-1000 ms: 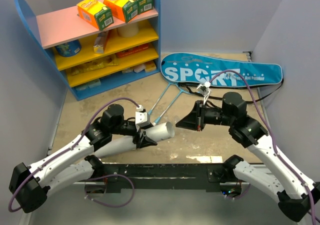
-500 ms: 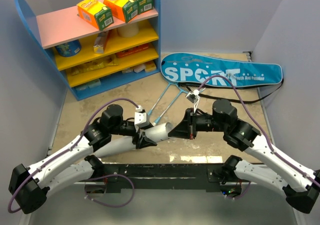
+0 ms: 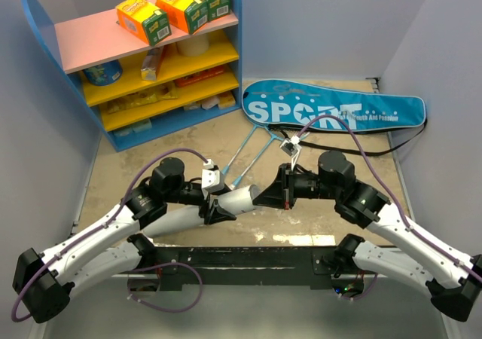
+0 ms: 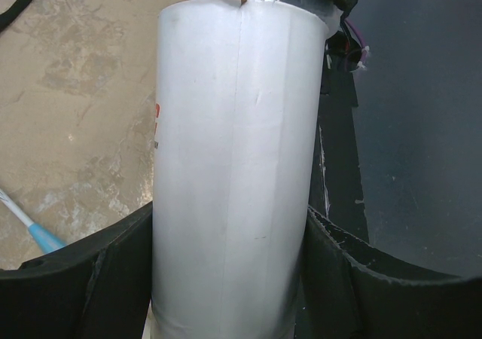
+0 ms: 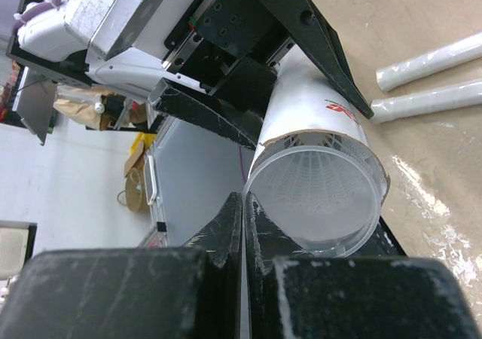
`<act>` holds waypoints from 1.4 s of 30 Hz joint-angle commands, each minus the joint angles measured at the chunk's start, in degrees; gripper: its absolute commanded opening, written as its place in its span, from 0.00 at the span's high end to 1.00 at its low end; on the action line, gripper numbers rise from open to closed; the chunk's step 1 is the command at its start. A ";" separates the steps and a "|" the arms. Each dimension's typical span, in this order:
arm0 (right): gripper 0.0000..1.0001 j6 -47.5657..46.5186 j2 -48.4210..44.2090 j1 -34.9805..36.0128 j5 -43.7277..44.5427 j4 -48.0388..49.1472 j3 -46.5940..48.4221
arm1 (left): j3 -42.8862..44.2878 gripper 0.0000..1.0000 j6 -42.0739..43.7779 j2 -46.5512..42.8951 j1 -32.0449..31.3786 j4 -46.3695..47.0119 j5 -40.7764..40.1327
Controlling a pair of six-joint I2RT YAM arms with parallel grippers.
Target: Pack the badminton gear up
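My left gripper point(image 3: 217, 208) point(image 4: 230, 241) is shut on a white tube point(image 3: 239, 199) point(image 4: 233, 151), one finger on each side of it. The tube lies tilted, its mouth to the right under a translucent cap point(image 5: 316, 196). A white shuttlecock point(image 5: 322, 179) shows through that cap. My right gripper point(image 3: 263, 196) point(image 5: 243, 202) is shut and empty, its tips against the cap's left rim. Two thin light-blue rackets point(image 3: 252, 147) lie behind, with their white handles point(image 5: 429, 59) on the table. The blue bag point(image 3: 331, 111) lettered "SPORT" lies at the back right.
A blue shelf unit point(image 3: 151, 68) stands at the back left, with three orange-green boxes point(image 3: 143, 19) on top. The bag's black strap point(image 3: 376, 149) trails on the table beside my right arm. Grey walls close in both sides.
My right gripper has moved left and nearer, from beside the rackets up to the tube's capped mouth. The left arm and tube have not moved.
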 commanded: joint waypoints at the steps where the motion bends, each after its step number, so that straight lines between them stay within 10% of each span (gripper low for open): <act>1: 1.00 0.42 -0.40 0.35 0.94 4.06 -0.86 | 2.05 1.00 0.18 -1.01 -0.15 3.59 2.29; 19: 0.97 1.65 2.23 2.02 0.15 9.51 -1.83 | 1.97 1.00 0.18 -1.01 -0.15 3.58 2.21; 28: 0.49 6.39 1.35 3.69 -0.03 17.07 -8.59 | 1.97 1.00 0.18 -1.27 -0.15 3.67 2.20; 42: 0.40 6.13 0.13 3.78 10.07 11.63 -7.98 | 1.79 1.00 0.01 -1.80 -0.15 3.94 2.73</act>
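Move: My left hand still grips the white tube, whose open mouth lies about 10 cm to its right, 3 cm ahead and a little higher. My right fingers, shut on the rim of a shuttlecock already partly in that mouth, have the mouth's centre roughly 3 cm to their left and 2 cm ahead. Some 20 cm below the right hand, the racket handles lie about 13 cm left and level; the sport bag is some 30 cm ahead and 30 cm right. With my right hand I ease the shuttlecock about 1 cm further left into the tube mouth, then open my fingers a bit over halfway and let go, the hand creeping just under 1 cm more to the left and ending with a slight forward drift at the rim. My left hand keeps hold of the tube and sinks about 1 cm as my right fingers spread. ##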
